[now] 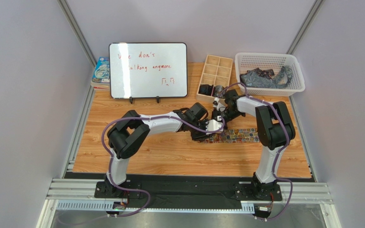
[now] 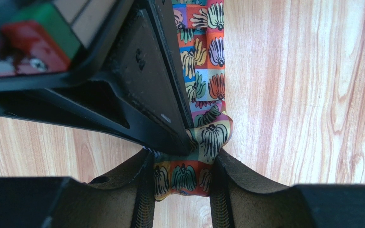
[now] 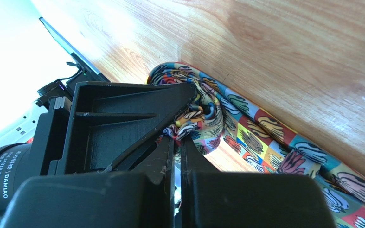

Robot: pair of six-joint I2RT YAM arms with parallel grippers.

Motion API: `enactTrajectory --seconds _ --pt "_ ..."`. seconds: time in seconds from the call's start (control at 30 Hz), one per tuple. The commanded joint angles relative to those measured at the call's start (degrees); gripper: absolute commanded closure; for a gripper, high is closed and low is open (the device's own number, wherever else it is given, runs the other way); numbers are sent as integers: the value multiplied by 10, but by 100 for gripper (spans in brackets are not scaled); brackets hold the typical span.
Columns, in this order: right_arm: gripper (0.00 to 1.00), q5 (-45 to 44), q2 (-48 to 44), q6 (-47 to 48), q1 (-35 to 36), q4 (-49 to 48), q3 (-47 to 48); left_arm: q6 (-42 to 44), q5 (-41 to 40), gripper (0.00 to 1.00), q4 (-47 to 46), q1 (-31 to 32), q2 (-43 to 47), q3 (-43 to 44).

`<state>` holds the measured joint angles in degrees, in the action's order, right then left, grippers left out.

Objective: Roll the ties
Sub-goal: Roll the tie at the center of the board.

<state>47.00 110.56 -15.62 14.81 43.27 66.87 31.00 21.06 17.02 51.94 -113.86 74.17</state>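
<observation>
A multicoloured floral tie lies along the wooden table, its left end bunched where both arms meet. In the left wrist view my left gripper is partly closed across the width of this tie, and the fabric puckers between the two pads. In the right wrist view my right gripper has its jaws almost together, pinching a fold of the tie at the tips. Each gripper sits close against the other: the right one's black finger crosses the left wrist view. Dark ties lie in the basket.
A white basket stands at the back right. A wooden compartment box beside it holds dark rolls in its near cells. A whiteboard stands at the back left, with a book beside it.
</observation>
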Motion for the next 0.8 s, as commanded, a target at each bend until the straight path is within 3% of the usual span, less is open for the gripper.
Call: enactTrajectory --seconds 0.0,0.13,0.2,0.43,0.63,0.7,0.77 --pt "100 -63 13 21 5 -38 -3 0 38 59 111 -10 -9 -34" --pt "100 -83 19 25 -2 -37 -4 -11 76 43 100 -46 37 -32" --pt "100 -87 21 30 -10 -36 -5 -25 118 25 87 -61 57 -38" --pt "100 -113 45 30 -14 -42 -7 -47 149 18 -20 -78 137 -104" --pt "100 -147 55 21 -2 -49 -6 -97 141 14 -122 -78 128 -137" --pt "100 -160 54 16 5 -59 -15 -110 143 6 -154 -77 120 -144" --pt "100 -162 55 6 14 -69 -21 -121 128 6 -197 -77 101 -150"
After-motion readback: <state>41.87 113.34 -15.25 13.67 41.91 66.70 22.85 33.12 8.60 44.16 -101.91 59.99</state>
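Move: The tie's roll is still clamped in the left fingers, its middle about 1 cm to the right of that hand point and level with it; from the right hand, which pinches cloth at the roll's top, it lies about 1 cm left and 2 cm below. The tie's flat tail runs off rightward, its visible part centred some 11 cm right of the left hand and about 1 cm lower. The wooden box stands about 27 cm ahead and 4 cm right of the left hand. Open the left gripper wide to let go of the roll while drawing it some 5 cm left off the roll's end, then raise it about 3 cm and let it ease a little back right. Meanwhile keep the right fingers shut on their pinch of cloth and press them down about 2.5 cm towards the board, drifting nearly 2 cm right. ##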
